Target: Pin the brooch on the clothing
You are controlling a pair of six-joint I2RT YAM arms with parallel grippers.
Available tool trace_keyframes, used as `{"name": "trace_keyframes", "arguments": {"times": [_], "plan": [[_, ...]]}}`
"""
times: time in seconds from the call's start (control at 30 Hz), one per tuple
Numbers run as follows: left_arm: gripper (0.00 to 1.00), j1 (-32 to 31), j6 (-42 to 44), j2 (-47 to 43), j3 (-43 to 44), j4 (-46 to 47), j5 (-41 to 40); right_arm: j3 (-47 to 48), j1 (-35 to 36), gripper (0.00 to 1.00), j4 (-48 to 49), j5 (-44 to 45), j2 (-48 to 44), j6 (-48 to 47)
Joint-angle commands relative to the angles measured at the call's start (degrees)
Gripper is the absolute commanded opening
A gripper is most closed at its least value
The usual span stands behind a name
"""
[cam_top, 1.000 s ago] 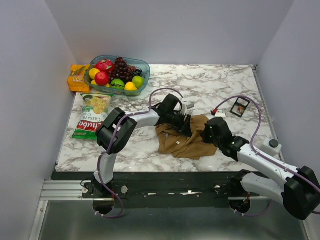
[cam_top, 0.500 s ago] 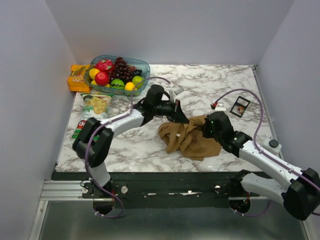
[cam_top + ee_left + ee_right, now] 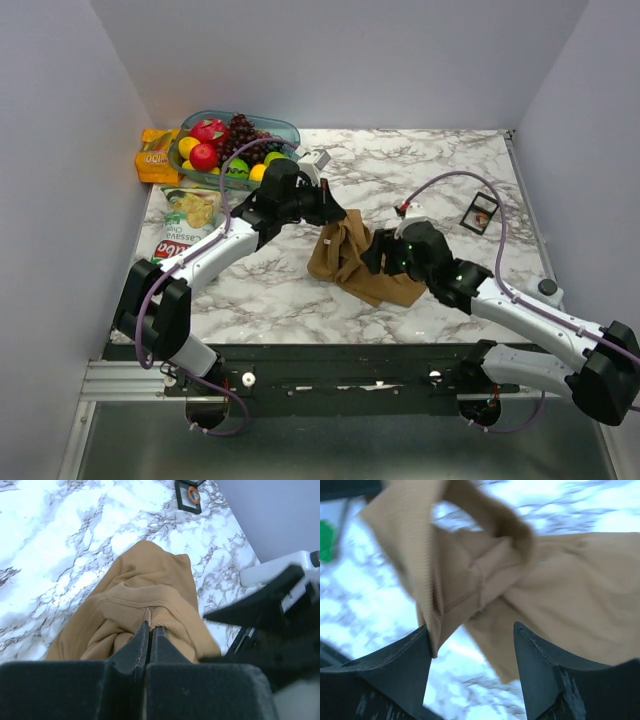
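Observation:
The clothing (image 3: 352,262) is a tan top bunched at mid-table, its upper edge lifted. My left gripper (image 3: 335,216) is shut on a ribbed fold of that edge, the fingertips (image 3: 150,628) pressed together on the clothing (image 3: 150,585). Just right of the heap, my right gripper (image 3: 378,256) stands open. In the right wrist view, its gripper (image 3: 472,630) has the clothing (image 3: 560,595) hanging in front of it, and a ribbed edge brushes the left finger (image 3: 415,650). The brooch (image 3: 194,495), a small reddish round, lies in a black square tray (image 3: 481,213) at the right.
A clear bowl of fruit (image 3: 235,148) sits at the back left, with an orange packet (image 3: 155,155) beside it. A green-and-white chips bag (image 3: 188,228) lies near the left edge. Grey walls close off three sides.
My left gripper shut on the clothing and pulled it left and up. My right gripper let go of the cloth and opened, following it leftward.

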Motion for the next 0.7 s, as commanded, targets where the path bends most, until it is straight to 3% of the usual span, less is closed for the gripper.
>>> {"name": "trace_keyframes", "arguments": {"times": [0.0,0.07,0.2,0.43,0.67], "plan": [[0.00,0.7,-0.2,-2.8,0.5,-0.3,-3.0,-2.1,7.2,0.72,8.8,-4.5,2.1,1.3],[0.00,0.7,-0.2,-2.9,0.5,-0.3,-3.0,0.3,8.1,0.72,9.2,-4.8,5.4,0.4],[0.00,0.7,1.0,-3.1,0.6,-1.7,-4.5,5.2,13.9,0.70,8.4,4.2,10.3,-0.8],[0.00,0.8,1.2,-4.0,0.9,-2.0,-3.9,7.0,14.1,0.72,11.0,2.4,15.0,-1.6],[0.00,0.8,1.2,-4.4,1.1,-2.2,-3.3,10.1,14.0,0.73,12.8,5.3,22.1,-8.8]]}}
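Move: Around 12 cm to the right gripper's left, roughly 1 cm ahead and 8 cm lower, hangs the cloth's left edge. The label on the cloth is about 4 cm ahead, 12 cm left and 8 cm down; the raised pinch in the left fingers is some 7 cm ahead, 7 cm left and 5 cm up. From the left hand, the cloth's left edge lies about 6 cm back, 5 cm left and 14 cm below. Sweeping some 10 cm left with wide-open fingers, the right hand rounds the near side of the hanging cloth: it swings about 4 cm back, then partly forward again, sinking about 3 cm towards the cloth's left edge. Its wrist turns roughly 15 degrees counter-clockwise. The left hand keeps its pinch, holding the cloth up with barely a 1 cm drift left. ##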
